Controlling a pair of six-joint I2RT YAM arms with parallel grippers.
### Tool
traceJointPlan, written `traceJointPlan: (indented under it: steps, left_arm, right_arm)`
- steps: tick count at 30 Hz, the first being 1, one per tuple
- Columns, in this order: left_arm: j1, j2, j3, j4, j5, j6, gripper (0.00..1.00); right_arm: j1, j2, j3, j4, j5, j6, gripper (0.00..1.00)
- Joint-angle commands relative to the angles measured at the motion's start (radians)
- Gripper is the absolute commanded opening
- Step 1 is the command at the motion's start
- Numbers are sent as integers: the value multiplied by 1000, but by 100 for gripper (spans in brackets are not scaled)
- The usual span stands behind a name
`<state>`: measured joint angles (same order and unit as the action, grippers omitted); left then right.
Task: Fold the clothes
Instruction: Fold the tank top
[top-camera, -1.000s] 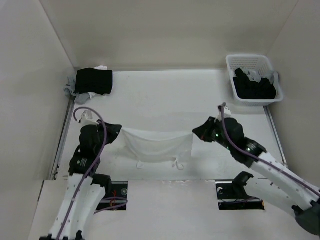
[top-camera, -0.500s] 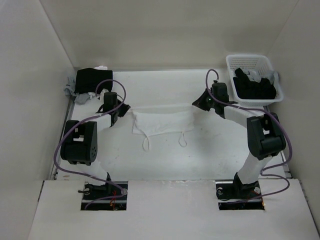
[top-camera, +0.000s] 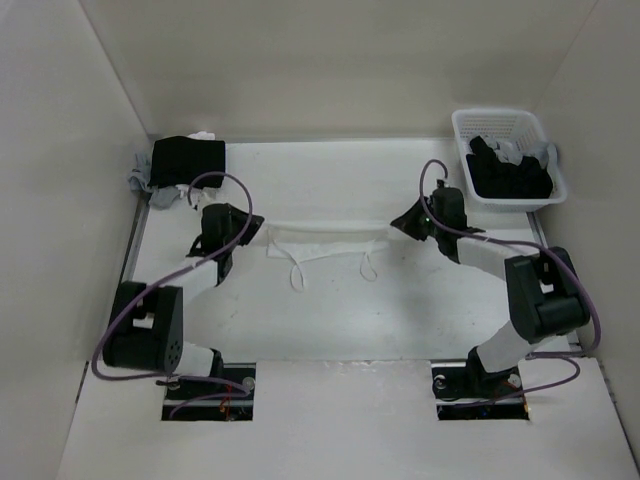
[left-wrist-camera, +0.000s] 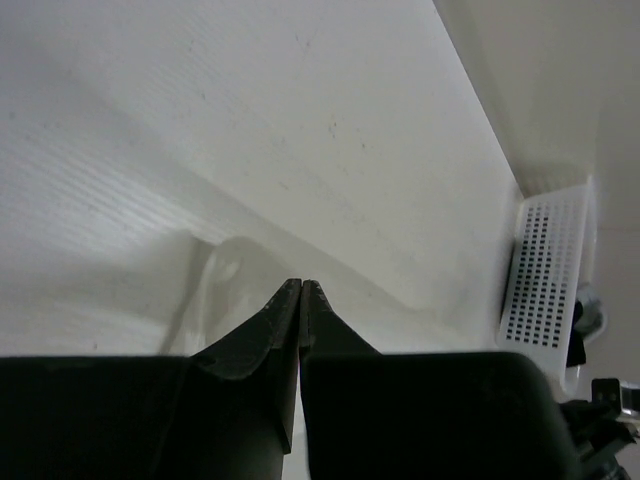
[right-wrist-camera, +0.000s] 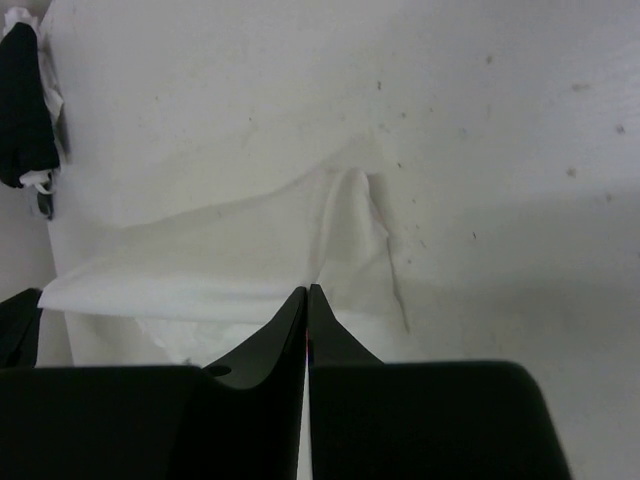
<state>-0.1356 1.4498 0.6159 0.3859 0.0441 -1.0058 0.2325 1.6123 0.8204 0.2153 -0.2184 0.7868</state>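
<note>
The clothes (top-camera: 325, 243) are one thin white garment, stretched in a narrow band across the middle of the table, with two thin strap loops trailing toward the near side. My left gripper (top-camera: 256, 226) is shut on its left end and my right gripper (top-camera: 397, 224) is shut on its right end. In the left wrist view the left gripper (left-wrist-camera: 301, 283) has its jaws pressed together, with translucent fabric (left-wrist-camera: 225, 272) at the tips. In the right wrist view the right gripper (right-wrist-camera: 307, 289) is closed on the edge of the white cloth (right-wrist-camera: 230, 250), which spreads away to the left.
A black folded stack (top-camera: 187, 162) with grey and white pieces lies at the far left corner, also seen as a black stack (right-wrist-camera: 20, 100). A white basket (top-camera: 500, 114) holding black and grey garments (top-camera: 510, 172) stands at the far right, also seen as a perforated basket (left-wrist-camera: 545, 280). Walls enclose the table.
Both arms carried the garment from the near edge out to the middle of the table, then drew back slightly and lowered. It now shows as a narrower band, its far edge still held above the table and only its near part on the surface.
</note>
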Motion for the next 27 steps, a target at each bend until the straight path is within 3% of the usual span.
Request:
traceJointPlan:
  steps: [1,8,13,16,19,22,27]
  left_arm:
    - [-15,-150,-118,94,10,9,2]
    - [-32,-397,-347,71,2,1,2]
    - [-28,-427,-456,73,-9,1,5]
    - [-6,-396,-472,77,0,3,11]
    - [3,-410,-473,68,7,3,23]
    - [-23,-530,-409,-14,-21,13,23]
    - [-173,-456,-273,-30,-81,26,24]
  right_arm:
    - [8,-87,-98,127,28,32,3]
    - [46,-187,-282,174,57,69,3]
    - [73,-172,-354,203,86,91,3]
    - [77,-147,-372,229,85,104,12]
    - [77,-193,-369,208,94,94,32]
    - [77,-227,-331,173,109,34,53]
    - [77,-132,-268,173,74,3,58]
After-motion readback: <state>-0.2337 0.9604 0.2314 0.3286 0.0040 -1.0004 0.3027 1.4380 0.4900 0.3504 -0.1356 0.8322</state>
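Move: Both hands hold the raised hem of the tank top, one corner each, and take it back over the straps' end lying nearer the robot. From the left hand the left strap lies about 12 cm back, 8 cm to the right and 8 cm below, and the black folded cloth about 16 cm ahead, 18 cm left. From the right hand the right strap lies about 10 cm back, 6 cm left and 7 cm below, the white basket 17 cm ahead, 27 cm right. Both hands, still pinching the hem corners, draw back together towards the base, about 12 cm on the left and 9 cm on the right, and sink some 6 cm to lay the hem over the straps' end; the left stays nearly level at first and does its sinking late, while the right comes down all the way. Low over the table they stop and open, the right fingers much wider than the left, let go of the corners and rise a few centimetres with little wrist turn. ##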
